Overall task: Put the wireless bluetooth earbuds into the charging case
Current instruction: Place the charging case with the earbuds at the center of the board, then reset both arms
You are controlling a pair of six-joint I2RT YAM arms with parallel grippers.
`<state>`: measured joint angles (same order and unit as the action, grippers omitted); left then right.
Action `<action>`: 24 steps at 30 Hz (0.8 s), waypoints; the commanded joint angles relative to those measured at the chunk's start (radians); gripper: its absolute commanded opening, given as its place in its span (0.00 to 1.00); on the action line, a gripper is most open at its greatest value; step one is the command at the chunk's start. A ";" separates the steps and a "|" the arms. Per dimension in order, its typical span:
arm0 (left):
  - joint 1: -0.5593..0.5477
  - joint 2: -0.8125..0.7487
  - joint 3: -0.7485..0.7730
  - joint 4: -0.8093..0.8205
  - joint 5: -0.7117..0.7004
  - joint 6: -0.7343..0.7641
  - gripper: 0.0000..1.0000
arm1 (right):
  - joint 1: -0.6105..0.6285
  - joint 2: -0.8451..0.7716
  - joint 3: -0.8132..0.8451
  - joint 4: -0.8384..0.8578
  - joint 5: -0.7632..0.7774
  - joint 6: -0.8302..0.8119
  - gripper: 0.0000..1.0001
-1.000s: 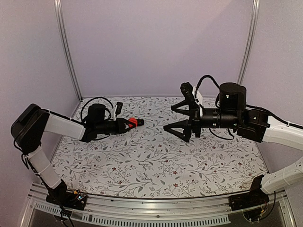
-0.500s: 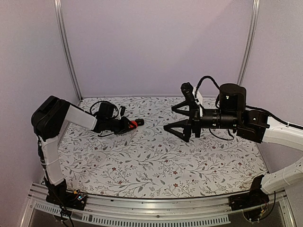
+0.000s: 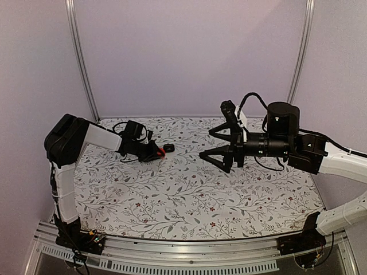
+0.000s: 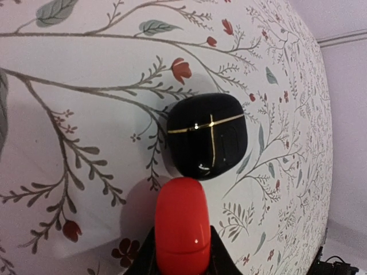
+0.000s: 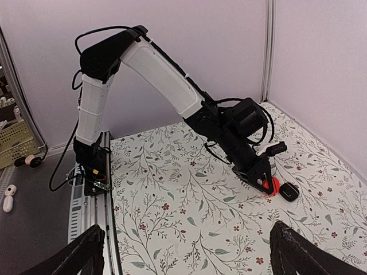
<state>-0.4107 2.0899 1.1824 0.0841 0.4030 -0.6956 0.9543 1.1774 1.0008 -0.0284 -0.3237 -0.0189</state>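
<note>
My left gripper [image 4: 182, 255] is shut on a glossy red pebble-shaped case [image 4: 182, 220], held edge-on low over the table. Its tip reaches the near edge of a black case with gold lines [image 4: 207, 134] that lies flat on the cloth; whether they touch I cannot tell. From above, the red case [image 3: 162, 152] and black case [image 3: 170, 148] sit at the back left, with the left gripper [image 3: 159, 153] to their left. My right gripper [image 3: 206, 143] hovers wide open to their right, holding nothing. The right wrist view shows the red case [image 5: 270, 187] and black case [image 5: 289, 191]. The earbuds are out of view.
The floral tablecloth [image 3: 189, 195] covers the table. Purple walls and metal posts [image 3: 80, 63] close in the back and sides. An aluminium rail [image 3: 172, 252] runs along the near edge. The left arm's cables [image 3: 123, 129] loop near its wrist.
The left arm has raised its elbow and swung in, tipping its gripper down and bringing the red case slightly nearer the black case. The right arm has barely moved.
</note>
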 commanded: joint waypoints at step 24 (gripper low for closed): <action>0.020 -0.249 0.064 -0.349 -0.400 0.214 0.96 | -0.034 -0.078 -0.004 -0.035 0.072 0.014 0.99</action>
<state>-0.3943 1.9526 1.2419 -0.2085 0.0952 -0.5724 0.9474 1.1244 0.9997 -0.0433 -0.2840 -0.0154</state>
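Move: The left hand still holds the red charging case between its fingers, at or just above the board. The black case lies about 3 cm farther out and 4 cm to the right of this hand, at roughly its height. From the idle right hand, the red case is some 24 cm ahead, 23 cm to the left and about 30 cm below. The left fingers open wide, letting go of the red case, and draw off left about 6 cm, then up too. ##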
